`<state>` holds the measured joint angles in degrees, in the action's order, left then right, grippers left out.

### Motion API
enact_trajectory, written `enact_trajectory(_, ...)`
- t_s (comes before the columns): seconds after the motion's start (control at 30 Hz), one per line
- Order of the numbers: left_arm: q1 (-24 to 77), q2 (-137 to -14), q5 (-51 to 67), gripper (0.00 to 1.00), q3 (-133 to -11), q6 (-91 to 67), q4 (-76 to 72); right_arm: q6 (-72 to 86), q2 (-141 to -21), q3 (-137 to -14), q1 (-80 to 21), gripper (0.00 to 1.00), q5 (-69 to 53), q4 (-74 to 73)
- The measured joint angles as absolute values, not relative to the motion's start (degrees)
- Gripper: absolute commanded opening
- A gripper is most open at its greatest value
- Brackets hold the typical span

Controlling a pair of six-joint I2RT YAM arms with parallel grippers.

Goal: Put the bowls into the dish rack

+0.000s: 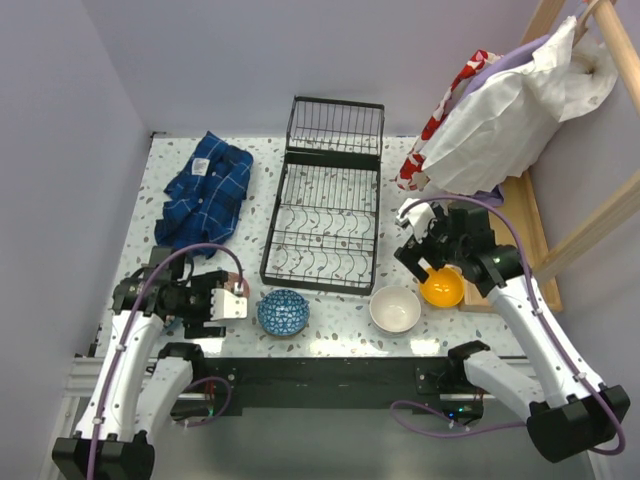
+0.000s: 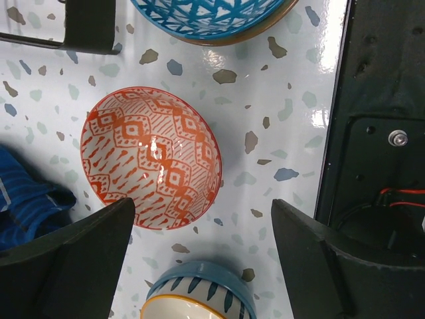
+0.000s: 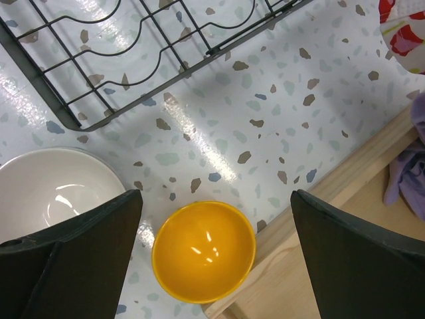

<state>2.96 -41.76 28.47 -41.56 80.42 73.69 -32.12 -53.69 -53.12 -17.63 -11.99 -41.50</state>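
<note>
The black wire dish rack [image 1: 325,210] lies in the middle of the table with nothing in it; its corner [image 3: 133,66] shows in the right wrist view. Along the front stand a blue patterned bowl [image 1: 282,312], a white bowl [image 1: 395,309] and a yellow bowl [image 1: 441,288]. My right gripper [image 1: 425,258] hangs open above the yellow bowl [image 3: 204,251], touching nothing. My left gripper [image 2: 202,219] is open over a red patterned bowl [image 2: 151,157] and a blue-striped, yellow-rimmed bowl [image 2: 199,292]; my left arm hides both in the top view.
A blue checked cloth [image 1: 207,190] lies at the back left. A wooden tray [image 1: 530,230] with white and red fabric [image 1: 500,110] piled above it borders the right side, its edge [image 3: 345,252] right beside the yellow bowl. The black arm mount [image 2: 378,133] runs along the near edge.
</note>
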Motion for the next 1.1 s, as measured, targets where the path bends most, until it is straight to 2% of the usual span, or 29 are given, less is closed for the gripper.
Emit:
enact_trajectory(0.2,4.23,-44.03,26.59,0.71,-41.54,83.5,74.3,-32.16,-55.55,-53.12,-17.63,0.99,-11.55,-40.34)
enact_trajectory(0.27,4.27,-45.39,26.06,0.71,-41.34,84.05,74.13,-32.16,-55.61,-53.12,-17.63,0.99,-11.53,-40.03)
enact_trajectory(0.87,10.76,-52.77,20.69,0.43,-34.76,82.98,62.26,-32.14,-57.06,-52.86,-17.63,0.99,-10.04,-37.78)
enact_trajectory(0.97,12.1,-53.65,20.29,0.36,-33.76,81.97,60.2,-32.14,-57.25,-52.58,-17.63,0.99,-9.98,-37.65)
enact_trajectory(1.03,12.93,-54.0,20.1,0.26,-33.04,81.32,59.48,-32.16,-57.32,-52.49,-17.63,0.99,-9.96,-37.65)
enact_trajectory(1.1,13.52,-54.22,19.97,0.1,-32.53,80.47,59.22,-32.16,-57.32,-52.42,-17.63,0.99,-9.91,-37.65)
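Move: The red patterned bowl lies about 6 cm ahead of the left hand, some 2 cm to its right and 8 cm below. Also below the hand, the blue bowl is about level with it and 15 cm to the right, the rack's near left corner 8 cm ahead and 10 cm right, and a striped bowl 2 cm ahead and 10 cm left. From the right hand, the red bowl is roughly 42 cm to the left, 10 cm back and 16 cm below. Down by about 6 to 7 cm, with only a slight reach forward, the left hand sinks to the near rim of the red bowl, its fingers swinging a little more upright while it turns some 10 degrees clockwise. The wide-open fingers close most of the way as it descends, one inside the bowl and one outside, straddling the rim on the base side. ##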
